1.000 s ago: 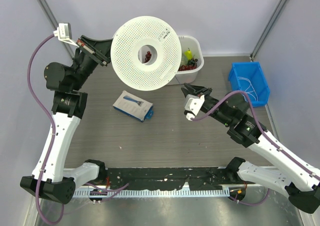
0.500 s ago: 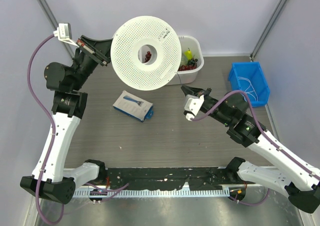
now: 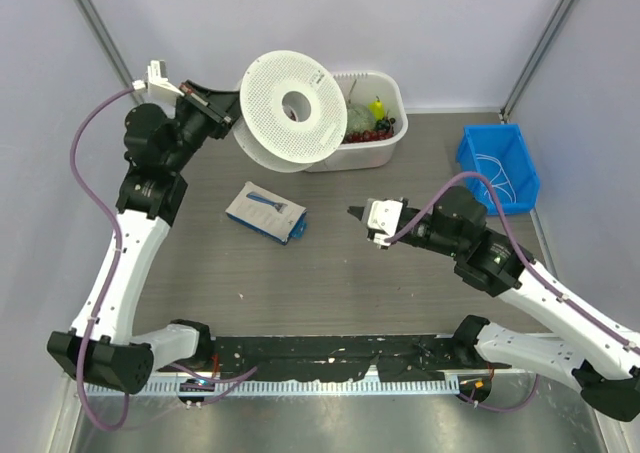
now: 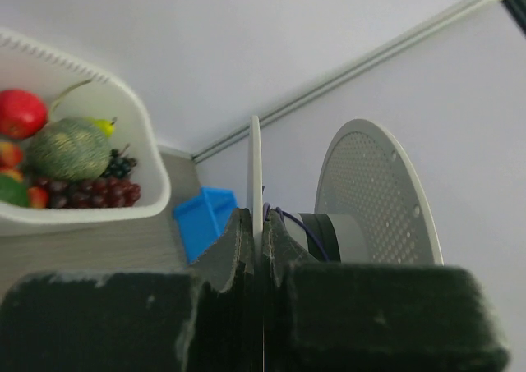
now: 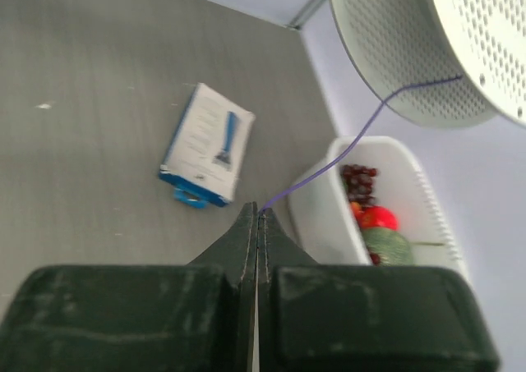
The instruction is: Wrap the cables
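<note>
My left gripper (image 3: pixel 228 116) holds a round white perforated spool (image 3: pixel 270 113) up at the back of the table. Its jaws are shut on the edge of one flange (image 4: pixel 256 167), with the other flange (image 4: pixel 374 183) to the right. A thin purple cable (image 4: pixel 316 232) lies round the hub. My right gripper (image 3: pixel 352 211) hangs over the table's middle, shut on the end of that cable (image 5: pixel 345 149), which runs up to the spool (image 5: pixel 394 52). More thin white cables (image 3: pixel 497 173) lie in the blue bin.
A white basket (image 3: pixel 392 148) of toy fruit stands behind the spool. A blue bin (image 3: pixel 470 158) sits at the right edge. A flat white and blue box (image 3: pixel 265 211) lies left of centre on the table.
The right gripper has shut on the cable and moved left and toward the front. The left arm has swung the spool down, so it looks smaller and more tilted.
</note>
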Tool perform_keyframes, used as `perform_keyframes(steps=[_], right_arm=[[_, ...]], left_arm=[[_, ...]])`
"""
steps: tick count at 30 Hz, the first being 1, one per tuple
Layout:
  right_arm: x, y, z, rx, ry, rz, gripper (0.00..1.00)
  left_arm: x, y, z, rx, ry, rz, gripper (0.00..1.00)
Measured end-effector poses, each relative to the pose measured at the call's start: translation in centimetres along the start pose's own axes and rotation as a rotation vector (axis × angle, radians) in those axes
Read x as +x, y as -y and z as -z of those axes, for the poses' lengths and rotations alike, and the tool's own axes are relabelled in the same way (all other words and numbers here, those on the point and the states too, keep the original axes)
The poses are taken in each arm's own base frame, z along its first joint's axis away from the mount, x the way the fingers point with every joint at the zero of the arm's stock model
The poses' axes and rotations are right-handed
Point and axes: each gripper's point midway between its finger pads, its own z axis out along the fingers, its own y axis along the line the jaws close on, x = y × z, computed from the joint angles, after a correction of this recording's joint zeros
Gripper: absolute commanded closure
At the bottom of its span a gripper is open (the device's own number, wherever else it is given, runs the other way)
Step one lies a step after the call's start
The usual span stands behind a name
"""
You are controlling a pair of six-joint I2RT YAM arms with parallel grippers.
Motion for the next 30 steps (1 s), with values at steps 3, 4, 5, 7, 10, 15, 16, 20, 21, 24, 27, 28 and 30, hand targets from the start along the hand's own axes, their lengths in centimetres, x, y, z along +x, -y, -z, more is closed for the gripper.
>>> perform_keyframes(steps=[3,4,5,7,10,15,16,20,21,24,27,28,30], right_arm=[[-0.5,-2.0,-0.6,-0.069,0.01,-0.081,0.99],[-0.7,-2.7,-1.0,-0.094,0.012,-0.11,0.99],[-0.8,-3.4,-1.4,-0.113,0.011,-0.13,0.99],[-1.0,-4.5,-2.1,-0.147,0.006,-0.158,0.99],[-1.6,-5.7,-3.2,-0.182,-0.001,-0.172,0.99],[-3.8,-6.2,-5.0,-0.18,0.007,-0.124,0.99],[-4.2,-6.1,-5.4,-0.171,0.009,-0.117,0.99],[-5.7,-4.1,-6.8,-0.097,0.012,-0.104,0.99],[-5.9,-3.7,-7.0,-0.079,0.012,-0.104,0.99],[-6.8,-1.6,-7.8,0.004,0.015,-0.112,0.99],[-7.0,-0.4,-8.2,0.059,0.006,-0.125,0.99],[-6.8,-0.1,-8.3,0.073,-0.002,-0.131,0.99],[-6.5,0.1,-8.6,0.094,-0.017,-0.143,0.99]], left_arm=[[1.3,-3.6,-0.9,-0.127,-0.031,0.021,1.0],[1.9,-5.0,-1.1,-0.176,-0.043,0.028,1.0],[2.6,-6.4,-1.3,-0.238,-0.059,0.029,1.0],[4.0,-8.4,-1.6,-0.327,-0.097,0.028,1.0],[6.1,-10.5,-1.8,-0.431,-0.152,0.013,1.0],[8.9,-12.3,-0.9,-0.537,-0.208,-0.052,1.0],[9.3,-12.3,-0.9,-0.542,-0.215,-0.065,1.0],[10.8,-12.1,-0.6,-0.546,-0.244,-0.122,1.0],[11.1,-12.2,-0.5,-0.548,-0.252,-0.133,1.0],[12.2,-12.6,-0.2,-0.554,-0.279,-0.164,1.0],[13.6,-13.1,0.3,-0.559,-0.317,-0.208,1.0],[13.9,-13.2,0.5,-0.559,-0.327,-0.217,1.0],[14.7,-13.3,1.0,-0.552,-0.351,-0.242,1.0]])
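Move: My right hand pinches the cable end; the spool it works against is about 19 cm ahead, 12 cm left and 16 cm up. My left hand grips that spool by one flange, with its middle roughly 5 cm ahead and 8 cm right, 2 cm up; the cable end lies some 14 cm back, 21 cm right and 14 cm below. From the left hand, the booklet is 7 cm ahead, 50 cm down; the fruit basket 28 cm ahead, 19 cm right, 42 cm down. I bring spool and cable end together: my left hand keeps its flange grip and sinks about 19 cm, swinging briefly forward and back while drifting right, fingers tipping down and the left side rolling up some 30 degrees. My shut right hand keeps the cable, sweeping about 10 cm left, first back and slightly down, then forward and up to come close beside the spool. ##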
